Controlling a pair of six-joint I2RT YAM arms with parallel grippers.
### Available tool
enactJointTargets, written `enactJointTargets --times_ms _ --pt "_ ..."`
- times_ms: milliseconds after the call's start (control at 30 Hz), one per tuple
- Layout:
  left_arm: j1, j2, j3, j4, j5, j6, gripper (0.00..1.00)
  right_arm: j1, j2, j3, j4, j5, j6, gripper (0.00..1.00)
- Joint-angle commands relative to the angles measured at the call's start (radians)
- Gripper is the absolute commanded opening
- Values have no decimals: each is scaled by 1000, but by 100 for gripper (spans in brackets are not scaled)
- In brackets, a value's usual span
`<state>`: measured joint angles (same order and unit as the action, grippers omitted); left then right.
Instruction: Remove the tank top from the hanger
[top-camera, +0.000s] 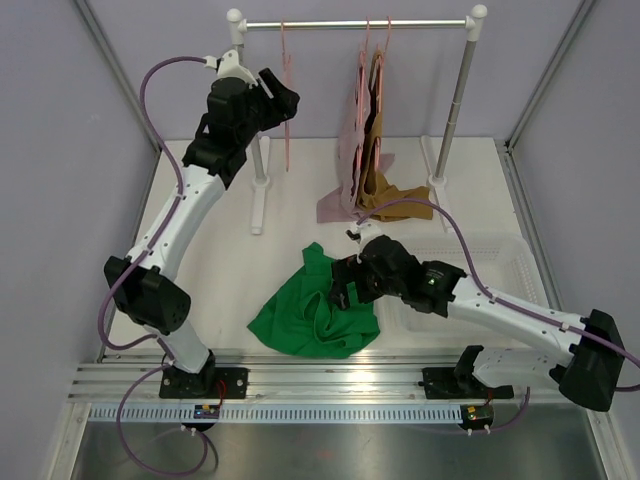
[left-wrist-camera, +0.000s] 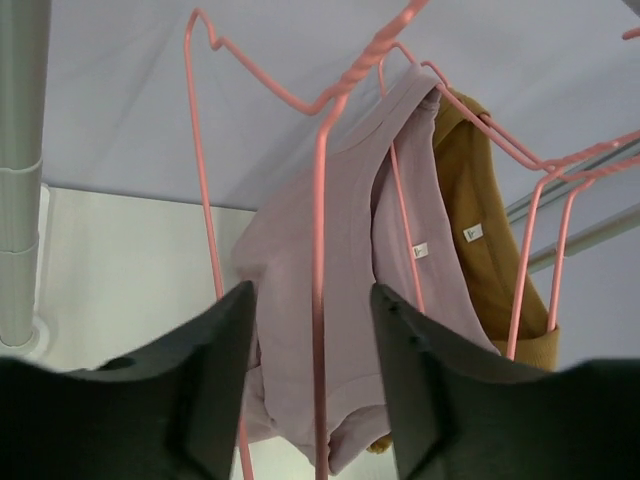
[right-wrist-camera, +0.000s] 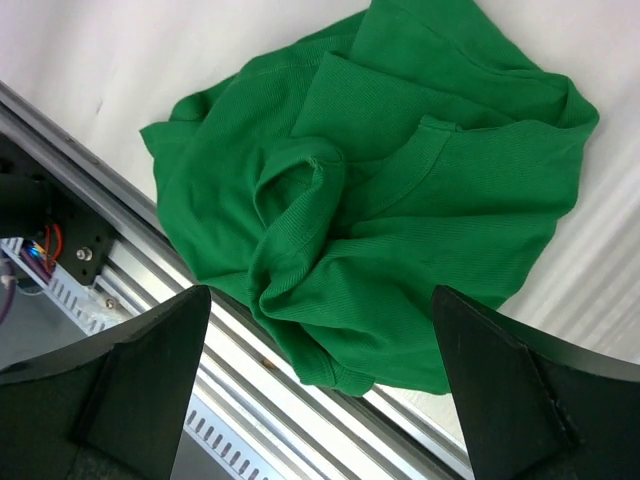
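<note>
The green tank top (top-camera: 315, 310) lies crumpled on the table near the front edge, off any hanger. My right gripper (top-camera: 345, 285) hovers just above it, open wide, with the green cloth (right-wrist-camera: 400, 200) below its fingers and nothing between them (right-wrist-camera: 320, 300). An empty pink hanger (top-camera: 288, 120) hangs from the rail at the left. My left gripper (top-camera: 285, 100) is raised at that hanger, open. The hanger's wire (left-wrist-camera: 320, 250) runs down the gap between the jaws (left-wrist-camera: 312, 295), and neither finger touches it.
A mauve garment (top-camera: 345, 180) and a mustard garment (top-camera: 385, 185) hang on other pink hangers from the rack rail (top-camera: 355, 22), their hems on the table. A rack post (left-wrist-camera: 20, 200) stands left of the left gripper. A clear bin (top-camera: 490, 260) sits at the right.
</note>
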<state>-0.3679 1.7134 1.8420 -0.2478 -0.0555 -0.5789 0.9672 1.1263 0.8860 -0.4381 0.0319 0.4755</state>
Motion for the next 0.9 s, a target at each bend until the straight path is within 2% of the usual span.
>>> enactJointTargets --times_ms 0,33,67,267,433,500,667,733,800,833,867 --pt "4 -151 -24 71 3 1 68 22 53 63 36 9 -52 99" --pt "4 -173 -38 70 -15 5 86 31 93 73 29 16 -64 100" --pt "4 -198 -53 61 -24 7 99 56 116 93 22 42 -69 100" --pt "4 -428 -187 -17 -90 31 99 151 332 163 -8 151 -95 100" --pt "4 -711 -438 -47 -121 43 99 195 556 238 -4 224 -103 99" --pt "4 -790 -490 -76 -144 51 99 212 652 261 -11 255 -103 100" --pt "4 -955 -596 -244 -185 86 99 229 805 321 -17 238 -89 99" --pt "4 -1017 -613 -318 -202 108 99 232 845 329 -8 229 -81 75" --pt "4 -1073 -638 -363 -205 119 99 234 851 330 -5 246 -65 46" --pt "4 -1089 -648 -395 -198 126 99 235 843 334 -7 258 -66 37" --pt "4 -1107 -659 -407 -192 134 99 235 833 337 -8 263 -69 8"
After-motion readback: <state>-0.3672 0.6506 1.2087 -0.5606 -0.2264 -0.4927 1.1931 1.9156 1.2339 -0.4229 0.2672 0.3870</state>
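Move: The green tank top lies crumpled on the table, its middle about 7 cm left of the right hand, 2 cm ahead and 16 cm below. From that hand the white basket is some 28 cm to the right, 7 cm ahead and 15 cm down. The left hand, already half open, has the bare hanger right between its fingers. From it the pink tank top hangs about 14 cm to the right, roughly level fore and aft, 10 cm lower, and the green one lies 30 cm back, 6 cm right, 39 cm down. Down about 15 cm and leftward to the green tank top goes the right hand, wide open, tilting some 30 degrees to point more steeply down, then closing on a raised fold of cloth and pinching it. The left hand opens fully, comes free of the hanger on the rail and draws well back and left, first rising about 9 cm, then sinking again. ##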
